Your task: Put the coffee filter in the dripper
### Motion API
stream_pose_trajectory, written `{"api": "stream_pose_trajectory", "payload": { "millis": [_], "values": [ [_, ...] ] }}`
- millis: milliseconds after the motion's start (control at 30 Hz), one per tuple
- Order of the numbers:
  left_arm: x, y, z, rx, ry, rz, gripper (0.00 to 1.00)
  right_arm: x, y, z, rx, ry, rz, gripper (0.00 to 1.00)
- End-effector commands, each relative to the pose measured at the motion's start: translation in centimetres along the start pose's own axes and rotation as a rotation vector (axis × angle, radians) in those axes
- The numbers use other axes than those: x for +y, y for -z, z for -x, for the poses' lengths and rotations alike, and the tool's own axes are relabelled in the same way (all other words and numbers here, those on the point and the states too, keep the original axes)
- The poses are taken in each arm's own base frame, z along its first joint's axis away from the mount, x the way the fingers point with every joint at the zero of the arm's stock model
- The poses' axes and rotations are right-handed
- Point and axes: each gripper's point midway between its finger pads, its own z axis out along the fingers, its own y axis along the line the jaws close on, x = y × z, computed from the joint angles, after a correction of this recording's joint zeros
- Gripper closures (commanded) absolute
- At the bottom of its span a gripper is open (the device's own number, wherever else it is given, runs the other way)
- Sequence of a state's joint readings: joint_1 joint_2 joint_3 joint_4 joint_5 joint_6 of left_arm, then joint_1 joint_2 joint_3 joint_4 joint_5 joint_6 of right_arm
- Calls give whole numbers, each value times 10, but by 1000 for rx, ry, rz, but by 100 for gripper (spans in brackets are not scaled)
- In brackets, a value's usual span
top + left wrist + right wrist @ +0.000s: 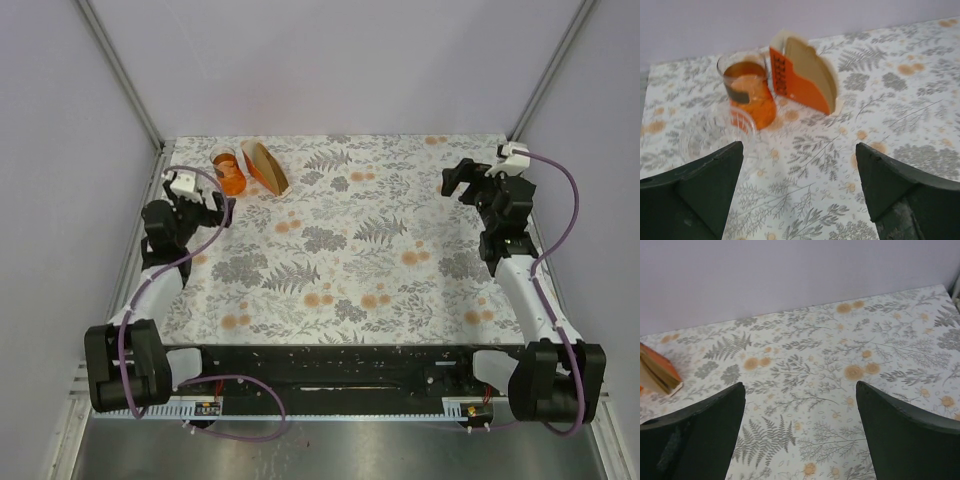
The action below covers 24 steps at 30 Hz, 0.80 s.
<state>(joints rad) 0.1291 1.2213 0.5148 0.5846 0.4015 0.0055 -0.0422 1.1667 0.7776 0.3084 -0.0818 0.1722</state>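
The dripper [229, 171], clear and ribbed, stands at the far left of the table, also in the left wrist view [751, 97]. Near it leans a thick bundle of brown filters [266, 166] in an orange holder [796, 86]. A single coffee filter apart from that bundle is out of view. My left gripper [207, 207] hovers just in front of the dripper, open and holding nothing [799, 145]. My right gripper [462, 178] is at the far right, open and holding nothing [800, 384], with only the bundle's edge [657, 371] at the left of its view.
A floral cloth [350, 250] covers the table. Grey walls close it in at the back and both sides, with metal posts [120, 70] at the back corners. The arms' bases sit on a black rail [340, 370] at the near edge.
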Motion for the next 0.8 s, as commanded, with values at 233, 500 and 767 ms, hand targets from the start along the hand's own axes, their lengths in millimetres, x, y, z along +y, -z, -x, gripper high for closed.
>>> {"api": "stream_pose_trajectory", "payload": {
  "millis": [233, 500, 767],
  "values": [
    [-35, -2, 88, 358, 49, -196, 27, 39, 23, -12, 263, -105, 149, 3],
    [-23, -75, 93, 531, -140, -177, 41, 42, 14, -28, 322, -100, 185, 3],
    [18, -132, 81, 586, -210, -56, 42, 36, 6, -43, 369, -100, 165, 3]
  ]
}}
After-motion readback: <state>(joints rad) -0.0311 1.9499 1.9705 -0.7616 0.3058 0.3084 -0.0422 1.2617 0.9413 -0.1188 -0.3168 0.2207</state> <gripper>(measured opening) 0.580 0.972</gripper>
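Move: The coffee filters in their upright holder stand about 15 cm ahead of the left hand, 8 cm to its right and 13 cm below. The orange glass server is 14 cm ahead and 1 cm left; the clear dripper is nearer, some 6 cm ahead and 6 cm left, both also well below. From the right hand the filters lie about 12 cm ahead, 44 cm left and 20 cm down. Left hand rises, then reaches about 12 cm forward towards the coffee filters, tipping down, partly closing; right hand sinks. ##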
